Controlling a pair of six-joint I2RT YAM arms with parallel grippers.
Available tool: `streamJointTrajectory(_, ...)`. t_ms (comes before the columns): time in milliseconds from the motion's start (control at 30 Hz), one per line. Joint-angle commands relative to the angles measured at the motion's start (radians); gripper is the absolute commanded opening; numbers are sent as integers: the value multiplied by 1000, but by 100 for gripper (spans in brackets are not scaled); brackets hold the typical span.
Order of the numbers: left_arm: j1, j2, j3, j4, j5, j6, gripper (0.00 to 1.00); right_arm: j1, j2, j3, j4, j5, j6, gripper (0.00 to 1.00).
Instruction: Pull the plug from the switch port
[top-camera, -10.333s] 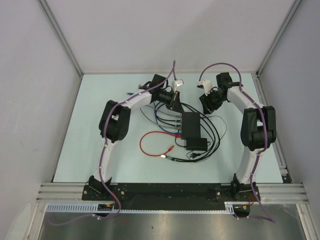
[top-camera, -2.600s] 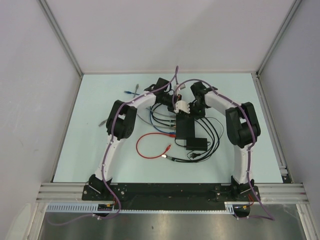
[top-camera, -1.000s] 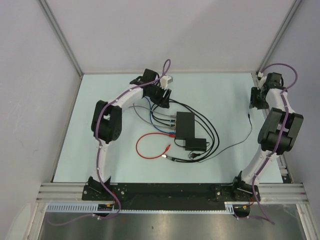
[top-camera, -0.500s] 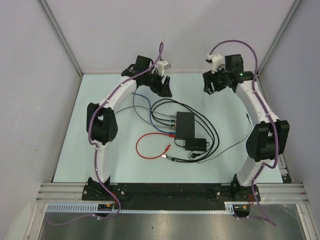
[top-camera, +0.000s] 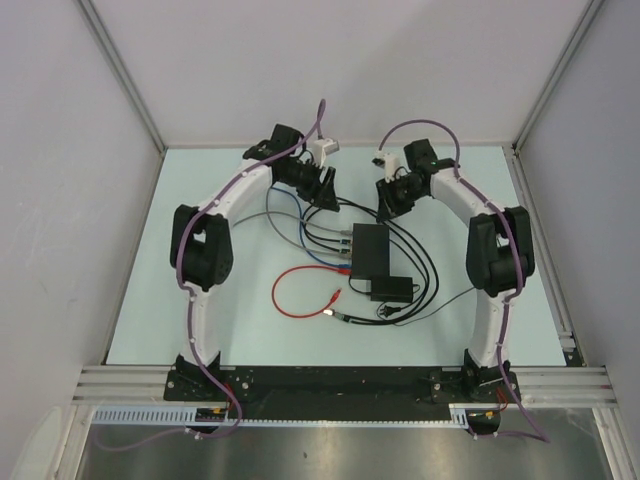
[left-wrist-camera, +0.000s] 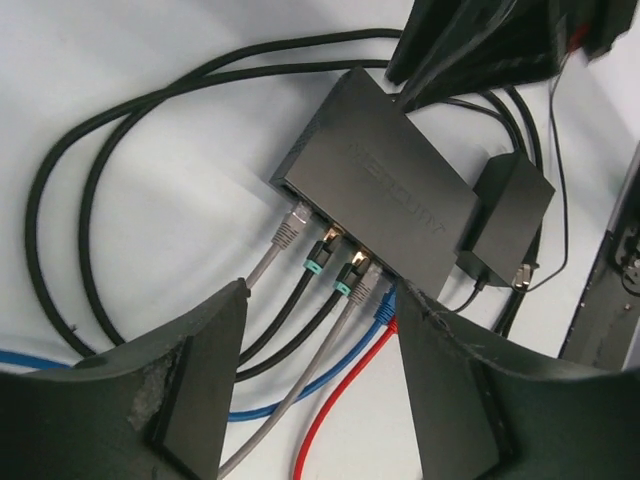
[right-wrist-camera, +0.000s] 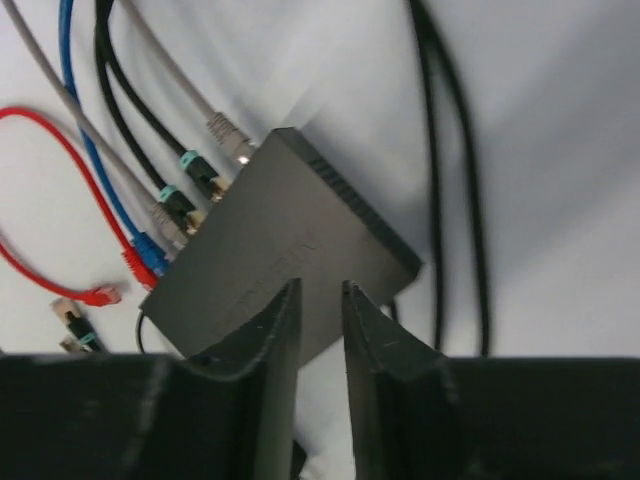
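The switch (top-camera: 369, 250) is a flat black box with several cables plugged into its left edge. In the left wrist view the plugs sit in a row: grey plug (left-wrist-camera: 289, 227), two black plugs with teal boots (left-wrist-camera: 317, 259), grey, blue plug (left-wrist-camera: 385, 305) and red. My left gripper (left-wrist-camera: 322, 300) hovers open above these cables, with nothing between its fingers. My right gripper (right-wrist-camera: 320, 290) hangs over the switch (right-wrist-camera: 290, 250) at its far end, the fingers a narrow gap apart and empty. From above, the left gripper (top-camera: 326, 195) and the right gripper (top-camera: 389, 204) flank the switch's far end.
A smaller black box (top-camera: 392, 288) with thin leads lies against the switch's near end. A red cable (top-camera: 298, 292) loops to the left, with a loose red plug (right-wrist-camera: 101, 295) at its end. Black cables (top-camera: 432, 268) loop to the right. Grey walls enclose the table.
The right arm has swung in from the back right down over the switch's far end, and its jaws have narrowed. The left gripper has shifted away from the switch.
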Motion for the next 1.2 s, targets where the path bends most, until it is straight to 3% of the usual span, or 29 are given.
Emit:
streamJointTrajectory(0,18,71,80,-112,100,44,64,48,25,-25,64,-72,112,22)
streamJointTrajectory(33,23,110,108,-129,117,39,62,54,25,-46,87,-74,117,14)
streamJointTrajectory(133,34,147,165,-118,165,-8,60,76,39,-52,60,-71,72,5)
streamJointTrajectory(367,35,252,213,-1,186,-148,58,89,99,-131,26,-51,62,2)
streamJointTrajectory(500,35,300,228,33,179,-163,54,80,123,-164,26,32,28,0)
streamJointTrajectory(733,34,391,257,56,248,-163,50,56,185,-167,-89,-97,-95,0)
streamJointTrajectory(933,34,432,253,57,425,-192,49,72,208,-177,-62,-57,-86,0)
streamJointTrajectory(1167,28,447,230,50,435,-187,45,79,213,-177,-56,-46,-92,0)
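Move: The switch's middle lies about 7 cm back, 4 cm to the left of and 8 cm below the right hand. The far grey plug in its left side is the left hand's aim: about 5 cm to the right, level fore-and-aft and some 12 cm below; the nearest black plug sits beside it, about 2 cm nearer the bases. Seen from the left hand, the switch's middle is about 10 cm right, 4 cm back and 12 cm down. The switch's lid is met near its middle by the right fingertips, which shut fully as that hand goes back, down and left, about 6 cm back and as much down, then stays resting on the lid. The open left hand sinks some 10 cm and edges 3 cm right towards the far grey plug, turning nearly 30 degrees so its fingers slope less steeply, their gap narrowing around the plug's width without closing. ##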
